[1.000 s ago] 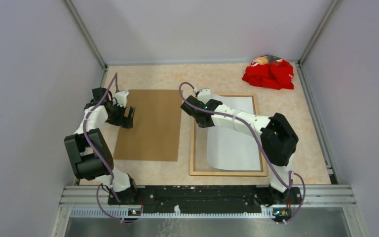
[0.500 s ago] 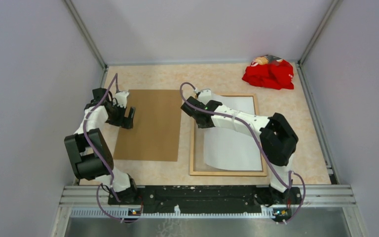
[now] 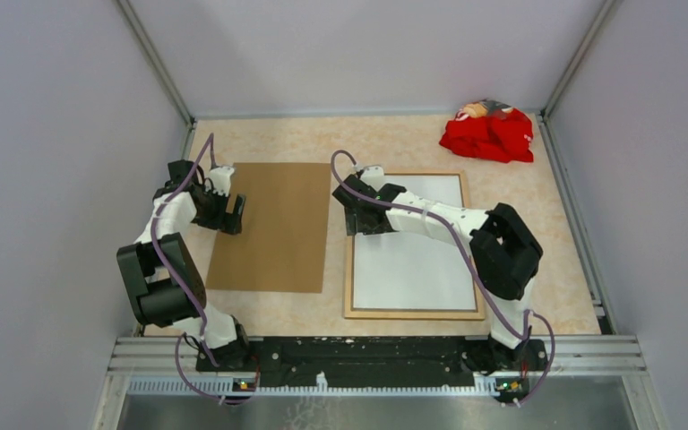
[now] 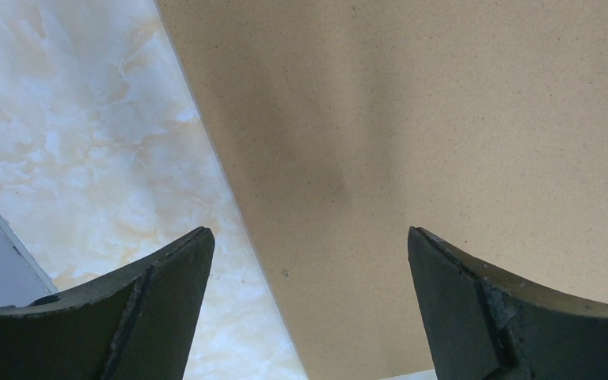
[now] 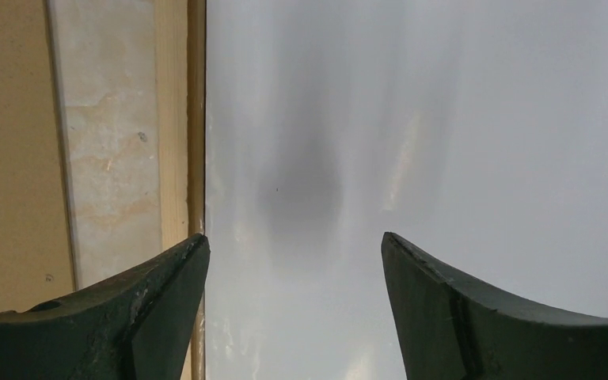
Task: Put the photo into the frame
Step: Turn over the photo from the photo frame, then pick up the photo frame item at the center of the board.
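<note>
The photo point(image 3: 412, 269) lies flat, white back up, inside the pale wooden frame point(image 3: 412, 313) at the table's right centre. My right gripper point(image 3: 361, 222) hovers over the photo's left edge near the far corner, open, with nothing between its fingers. In the right wrist view the white photo point(image 5: 443, 119) fills the space under the right gripper point(image 5: 294, 245), and the frame's left rail point(image 5: 172, 119) runs beside the left finger. My left gripper point(image 3: 233, 213) stands open over the left edge of the brown backing board point(image 3: 273, 242), holding nothing.
A red cloth point(image 3: 488, 134) lies bunched in the far right corner. In the left wrist view the backing board point(image 4: 443, 119) lies under the left gripper point(image 4: 309, 237), with marbled tabletop point(image 4: 71, 119) beside it. Grey walls enclose the table on three sides.
My right gripper has opened and let go of the photo's left edge. The photo, curled up before, has dropped flat into the frame. The left arm has not moved.
</note>
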Controlling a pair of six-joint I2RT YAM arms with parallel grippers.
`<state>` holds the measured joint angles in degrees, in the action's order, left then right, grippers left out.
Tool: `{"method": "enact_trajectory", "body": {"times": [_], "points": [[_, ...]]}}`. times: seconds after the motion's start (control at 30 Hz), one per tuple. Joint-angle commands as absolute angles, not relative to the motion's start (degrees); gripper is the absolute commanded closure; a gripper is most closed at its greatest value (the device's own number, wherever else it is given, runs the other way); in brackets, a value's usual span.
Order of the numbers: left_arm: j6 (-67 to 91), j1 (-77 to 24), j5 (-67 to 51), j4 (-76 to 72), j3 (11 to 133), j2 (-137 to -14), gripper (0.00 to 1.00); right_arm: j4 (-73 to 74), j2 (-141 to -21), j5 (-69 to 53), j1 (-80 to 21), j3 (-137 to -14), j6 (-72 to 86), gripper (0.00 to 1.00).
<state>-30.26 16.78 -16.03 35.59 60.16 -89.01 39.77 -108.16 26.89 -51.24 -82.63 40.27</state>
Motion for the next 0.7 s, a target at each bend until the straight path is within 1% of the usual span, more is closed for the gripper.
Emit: {"method": "enact_trajectory", "body": {"times": [0.0,0.17,0.33,0.53,0.67], "points": [[-31.14,16.93,-16.55,35.26,60.03,-87.95,0.02,35.79,-104.43,22.99,-49.86,-81.41,39.48,0.20],[-30.79,17.12,-15.89,35.43,60.84,-88.34,0.02,34.14,-103.20,19.49,-49.82,-82.25,40.04,0.19],[-30.84,19.52,-14.78,36.14,64.97,-90.09,0.02,28.21,-103.19,13.78,-51.85,-84.34,41.41,0.18],[-28.09,24.92,-10.78,35.01,71.35,-95.56,0.03,27.61,-112.05,9.60,-54.52,-92.16,44.38,0.17],[-26.87,25.87,-5.22,28.35,68.92,-97.11,0.07,26.95,-117.31,9.50,-54.89,-95.83,46.06,0.17]]}}
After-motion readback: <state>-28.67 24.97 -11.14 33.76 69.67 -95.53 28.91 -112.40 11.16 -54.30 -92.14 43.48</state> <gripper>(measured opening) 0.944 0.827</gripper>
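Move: The backing board's middle lies about 22 cm to the right hand's left and 3 cm ahead, some 4 cm lower. The photo, face down in the photo frame, has its middle about 12 cm to the right hand's right and 1 cm back, 3 cm below. From the left hand the board's middle is about 11 cm to the right, 2 cm ahead and 4 cm down, and the table's side rail some 15 cm to its left, level with it. The right hand leaves the photo lying in the frame and, after a slight dip, sweeps about 12 cm to its left while rising some 4 cm, over the frame's left rail and the bare strip to a place above the backing board's right edge, rolling so that its left side comes up and turning a little counter-clockwise, fingers staying open. Starting later, the left hand swings about 8 cm left and some 3 cm forward, out past the board's left edge over bare table, with a small counter-clockwise turn and its fingers still wide open. ##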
